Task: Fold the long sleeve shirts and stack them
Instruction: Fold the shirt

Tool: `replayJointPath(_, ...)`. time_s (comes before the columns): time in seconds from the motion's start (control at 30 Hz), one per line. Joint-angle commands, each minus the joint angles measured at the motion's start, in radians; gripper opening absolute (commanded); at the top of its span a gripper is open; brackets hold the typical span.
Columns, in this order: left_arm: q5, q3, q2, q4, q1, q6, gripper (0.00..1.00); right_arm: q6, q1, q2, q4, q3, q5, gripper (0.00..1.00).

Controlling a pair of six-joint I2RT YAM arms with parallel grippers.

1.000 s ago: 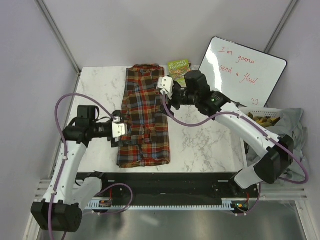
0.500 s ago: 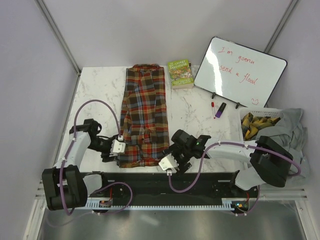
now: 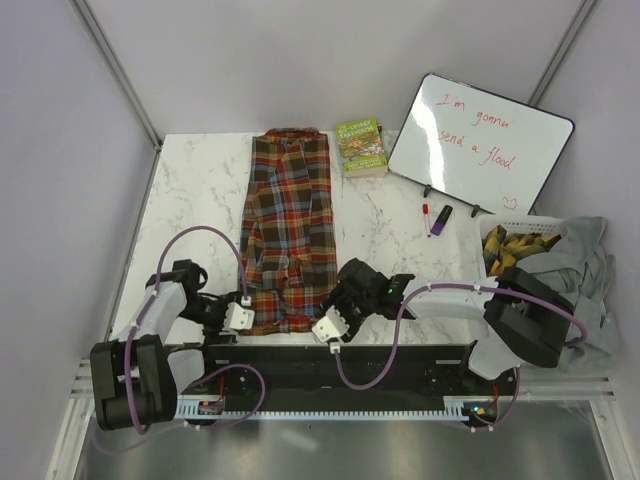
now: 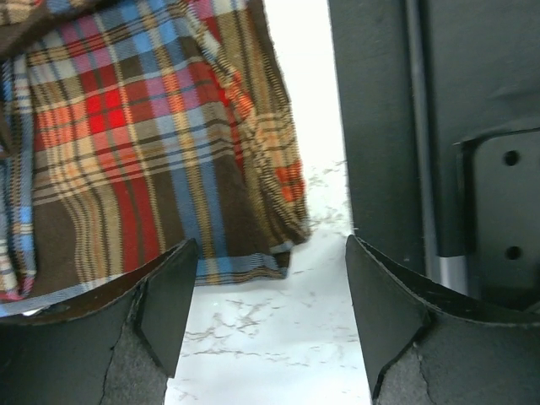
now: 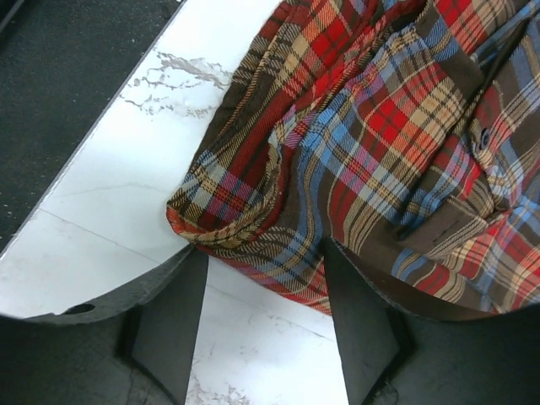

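Note:
One long sleeve shirt (image 3: 290, 220), plaid in red, brown and blue, lies folded into a narrow strip down the table's middle, collar at the far end. My left gripper (image 3: 240, 318) sits low at the near left hem corner. In its wrist view the jaws (image 4: 270, 253) stand open over bare marble, the shirt's hem (image 4: 126, 143) just ahead of the tips. At the near right hem corner is my right gripper (image 3: 325, 330). It is open too (image 5: 263, 253), with the rolled hem corner (image 5: 396, 126) lying at its fingertips.
A book (image 3: 360, 147) and a leaning whiteboard (image 3: 480, 140) stand at the back right, with a marker (image 3: 428, 215) in front of them. A white basket (image 3: 515, 245) and a heap of grey cloth (image 3: 585, 265) sit at the right edge. A black rail (image 3: 340, 360) runs along the near edge.
The right gripper came from the collar end down to the near right hem corner. The left gripper slid from the shirt's left side to the near left corner. Both jaws narrowed somewhat.

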Motion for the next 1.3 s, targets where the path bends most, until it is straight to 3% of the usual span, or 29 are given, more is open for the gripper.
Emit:
replayJointPath(0.0, 0.034, -0.011, 0.018, 0.091, 0.004, 0.389, 0.77, -0.045, 0.005, 0.026, 0.050, -0.044, 0.007, 0.62)
replayJointPath(0.07, 0.032, -0.022, 0.019, 0.091, 0.004, 0.413, 0.76, -0.042, 0.005, 0.035, 0.054, -0.044, 0.007, 0.52)
replayJointPath(0.17, 0.046, -0.028, 0.019, 0.092, 0.004, 0.421, 0.65, -0.031, 0.005, 0.040, 0.068, -0.050, 0.007, 0.39)
replayJointPath(0.27, 0.072, -0.043, -0.008, 0.085, 0.004, 0.422, 0.41, 0.016, 0.016, 0.034, 0.080, -0.046, 0.009, 0.22)
replayJointPath(0.3, 0.089, -0.045, -0.023, 0.073, 0.004, 0.419, 0.28, 0.029, 0.026, 0.029, 0.082, -0.046, 0.012, 0.19)
replayJointPath(0.47, 0.126, -0.013, -0.188, -0.139, 0.003, 0.389, 0.03, 0.141, 0.089, -0.078, 0.068, -0.068, 0.022, 0.00)
replayJointPath(0.57, 0.126, 0.003, -0.295, -0.260, 0.003, 0.367, 0.02, 0.196, 0.123, -0.160, 0.044, -0.081, 0.016, 0.00)
replayJointPath(0.7, 0.155, 0.000, -0.389, -0.267, 0.004, 0.303, 0.02, 0.208, 0.129, -0.209, 0.024, -0.105, 0.042, 0.00)
replayJointPath(0.93, 0.241, 0.134, -0.242, -0.199, 0.004, 0.126, 0.02, 0.256, 0.117, -0.239, 0.013, -0.089, 0.073, 0.00)
replayJointPath(1.13, 0.299, 0.217, -0.211, -0.139, 0.006, 0.102, 0.02, 0.260, 0.019, -0.243, -0.005, -0.020, 0.033, 0.00)
replayJointPath(1.27, 0.372, 0.331, -0.073, -0.020, 0.006, 0.001, 0.02, 0.228, -0.086, -0.198, -0.019, 0.078, -0.017, 0.00)
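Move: The shirt's near left corner sits practically between the left hand's open fingers, about 1 cm below them, with the table's near edge some 3 cm back and the near right corner about 22 cm to the right and 2 cm farther out. From the right hand, that near right corner lies roughly 3 cm back, 1 cm right and 2 cm below; the table's near edge is around 7 cm straight back. The shirt's near end is pinched at both corners as the two grippers shut, the right one sinking a centimetre first. Keeping hold, the left hand eases back slightly, then lifts about 9 cm, swinging forward and a little right with a 20-degree tilt; the right draws back some 4 cm while rising, then returns forward, ending 4–5 cm up and turned slightly clockwise. ##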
